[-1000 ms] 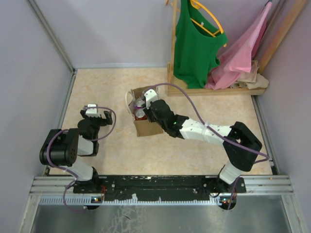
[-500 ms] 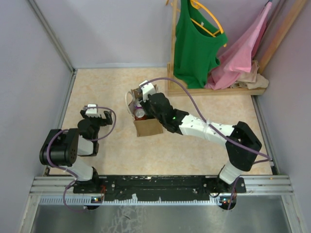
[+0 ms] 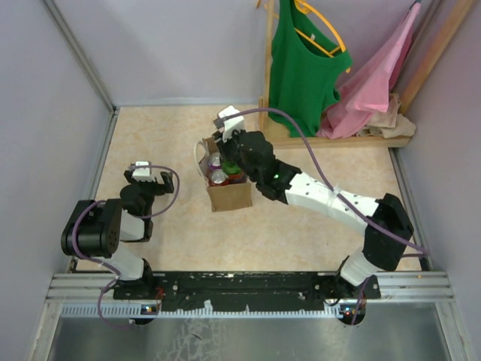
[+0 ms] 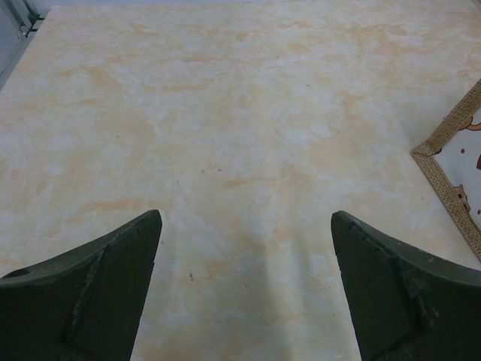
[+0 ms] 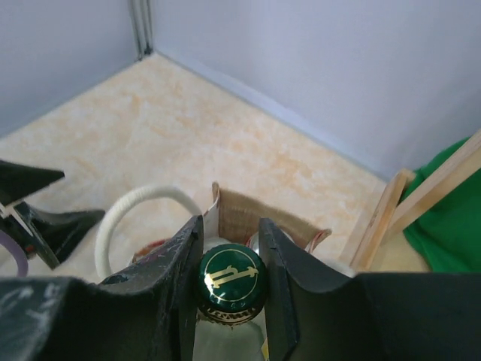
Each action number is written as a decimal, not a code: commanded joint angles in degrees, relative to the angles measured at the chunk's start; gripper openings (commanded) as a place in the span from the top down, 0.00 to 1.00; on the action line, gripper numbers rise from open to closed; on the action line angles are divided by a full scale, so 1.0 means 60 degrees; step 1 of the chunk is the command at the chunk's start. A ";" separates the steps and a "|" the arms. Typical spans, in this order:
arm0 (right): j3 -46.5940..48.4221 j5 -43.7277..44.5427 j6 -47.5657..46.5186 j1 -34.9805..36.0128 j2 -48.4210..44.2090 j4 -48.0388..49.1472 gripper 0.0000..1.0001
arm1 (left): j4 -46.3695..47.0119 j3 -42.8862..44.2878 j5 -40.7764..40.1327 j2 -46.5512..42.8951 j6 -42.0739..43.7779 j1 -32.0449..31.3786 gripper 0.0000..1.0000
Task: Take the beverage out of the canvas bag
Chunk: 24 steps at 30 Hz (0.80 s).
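The tan canvas bag (image 3: 228,195) stands mid-table with its white loop handle (image 5: 139,204) to the left. My right gripper (image 3: 232,160) hangs over the bag's mouth, shut on the neck of a glass bottle with a green cap (image 5: 230,280). That beverage bottle (image 3: 230,168) still has its body down inside the bag (image 5: 264,219). Two can tops (image 3: 216,177) show beside it in the bag. To the left, low over the table, my left gripper (image 3: 150,179) is open, and the left wrist view shows only bare table between its fingertips (image 4: 244,222). The bag's burlap edge (image 4: 442,167) shows at the right of that view.
A wooden rack (image 3: 267,90) with a green top (image 3: 301,68) and pink cloth (image 3: 376,83) stands at the back right, close behind the bag. Grey walls close in the table (image 3: 150,135) on the left, back and right.
My right gripper has risen and shifted toward the back with the bottle, so the green bottle and the can tops now show in the bag's mouth. The left arm has not moved.
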 commanded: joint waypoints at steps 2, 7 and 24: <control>0.1271 0.0063 -0.0774 0.0007 -0.1387 0.2957 1.00 | 0.0076 0.0100 0.0105 0.0067 0.0021 0.0015 0.00; 0.1314 0.0332 -0.1427 0.0005 -0.1719 0.3697 1.00 | 0.0076 0.0100 0.0105 0.0068 0.0025 0.0006 0.00; -0.1523 0.3980 -0.2651 -0.1782 -0.4861 0.4431 1.00 | 0.0078 0.0100 0.0107 0.0067 0.0025 0.0012 0.00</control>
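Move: The right hand already grips the green-capped bottle by its top, over the canvas bag. The bag's middle is some 22 cm below, about 1 cm ahead and 1 cm left. Clear table lies about 20 cm right and roughly 30 cm down, level fore-and-aft. The green shirt hangs about 17 cm farther out, 21 cm right, at hand height. For the idle left hand, that clear table is some 44 cm right, level ahead, 10 cm lower. Keep the right gripper closed on the green bottle and raise it nearly 18 cm from over the canvas bag, quickly at first. As the rise eases off, sweep right, gathering speed, about 17 cm in all, away from the bag and in front of the clothes rack, tipping the fingers up and swinging them clockwise, each some 25 degrees. ##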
